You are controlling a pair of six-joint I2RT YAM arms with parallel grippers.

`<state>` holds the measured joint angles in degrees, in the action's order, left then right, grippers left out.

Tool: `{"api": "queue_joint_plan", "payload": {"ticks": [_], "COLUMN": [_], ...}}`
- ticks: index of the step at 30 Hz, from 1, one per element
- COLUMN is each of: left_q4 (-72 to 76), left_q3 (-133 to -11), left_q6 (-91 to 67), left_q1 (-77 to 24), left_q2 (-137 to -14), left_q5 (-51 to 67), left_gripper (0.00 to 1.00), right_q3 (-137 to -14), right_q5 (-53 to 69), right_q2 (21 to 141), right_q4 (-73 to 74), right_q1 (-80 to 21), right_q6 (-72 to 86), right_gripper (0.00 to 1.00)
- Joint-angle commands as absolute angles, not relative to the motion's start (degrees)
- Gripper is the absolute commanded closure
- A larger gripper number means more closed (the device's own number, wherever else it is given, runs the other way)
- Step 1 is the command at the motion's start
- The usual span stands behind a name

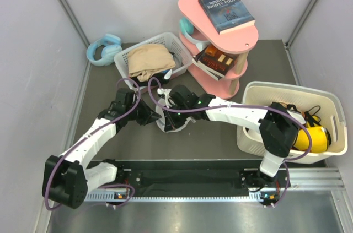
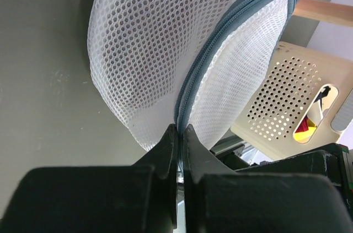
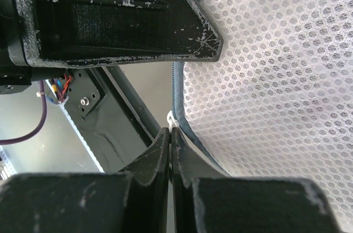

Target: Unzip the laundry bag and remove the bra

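The laundry bag (image 1: 172,121), white mesh with a blue-teal zipper band, lies at the table's middle between both grippers. In the left wrist view the bag (image 2: 160,40) fills the upper middle of the frame, and my left gripper (image 2: 180,130) is shut on its zipper band (image 2: 231,23) at the lower rim. In the right wrist view my right gripper (image 3: 170,131) is shut on a small white zipper pull (image 3: 172,118) at the bag's (image 3: 276,79) edge. In the top view the left gripper (image 1: 153,117) is at the bag's left and the right gripper (image 1: 167,106) just below it. The zipper looks closed. No bra shows.
A white slatted basket (image 1: 179,45) holding beige cloth (image 1: 149,61) stands behind the bag. A pink shelf (image 1: 245,37) with books is at the back right. A cream tub (image 1: 331,101) sits at the right, and blue headphones (image 1: 103,48) at the back left.
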<state>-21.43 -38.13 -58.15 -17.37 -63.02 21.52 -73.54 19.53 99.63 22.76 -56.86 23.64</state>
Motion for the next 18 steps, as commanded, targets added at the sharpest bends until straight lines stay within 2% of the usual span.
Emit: {"api": "queue_joint_plan", "payload": {"ticks": [1, 10, 18], "left_q4": [-20.2, -23.1, -26.1], "left_q3": [-40.2, -41.1, -40.9], "left_q6": [-57.1, -55.7, -55.3], "left_q1": [-17.5, -17.2, -16.9], "left_q2": [-63.0, -61.8, -59.2], "left_q5": [19.9, 17.4, 15.8], "left_gripper": [1.00, 1.00, 1.00], "right_q3": [-73.0, -67.9, -62.8], "right_q5": [19.3, 16.6, 15.6], "right_q2": [97.1, 93.5, 88.4], "right_q4": [22.4, 24.2, 25.8], "right_q1": [-57.7, -56.3, -49.1], "right_q6": [23.6, 22.6, 20.7], "right_gripper": [1.00, 1.00, 1.00]}}
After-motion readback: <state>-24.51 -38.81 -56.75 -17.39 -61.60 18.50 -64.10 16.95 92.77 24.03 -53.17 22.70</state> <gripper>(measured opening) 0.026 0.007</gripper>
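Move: The laundry bag's middle lies about 5 cm right, 1 cm ahead and 3 cm below the left hand, which has its zip pinched. From the right hand, which already holds the zip's end tab, the bag's middle is roughly 4 cm ahead, 2 cm right and 3 cm below. The grey basket sits some 24 cm ahead of the right hand and 5 cm left; the pink shelf is about 20 cm ahead and 19 cm right. The bag's zip edge is drawn out between two shut grippers: the right hand, keeping its pinch on the end tab, pulls about 5 cm to the right, away from the left hand, sinking some 2 cm and speeding up as it goes. The left hand keeps its grip on the zip as a near-still anchor, easing about 1 cm left. ##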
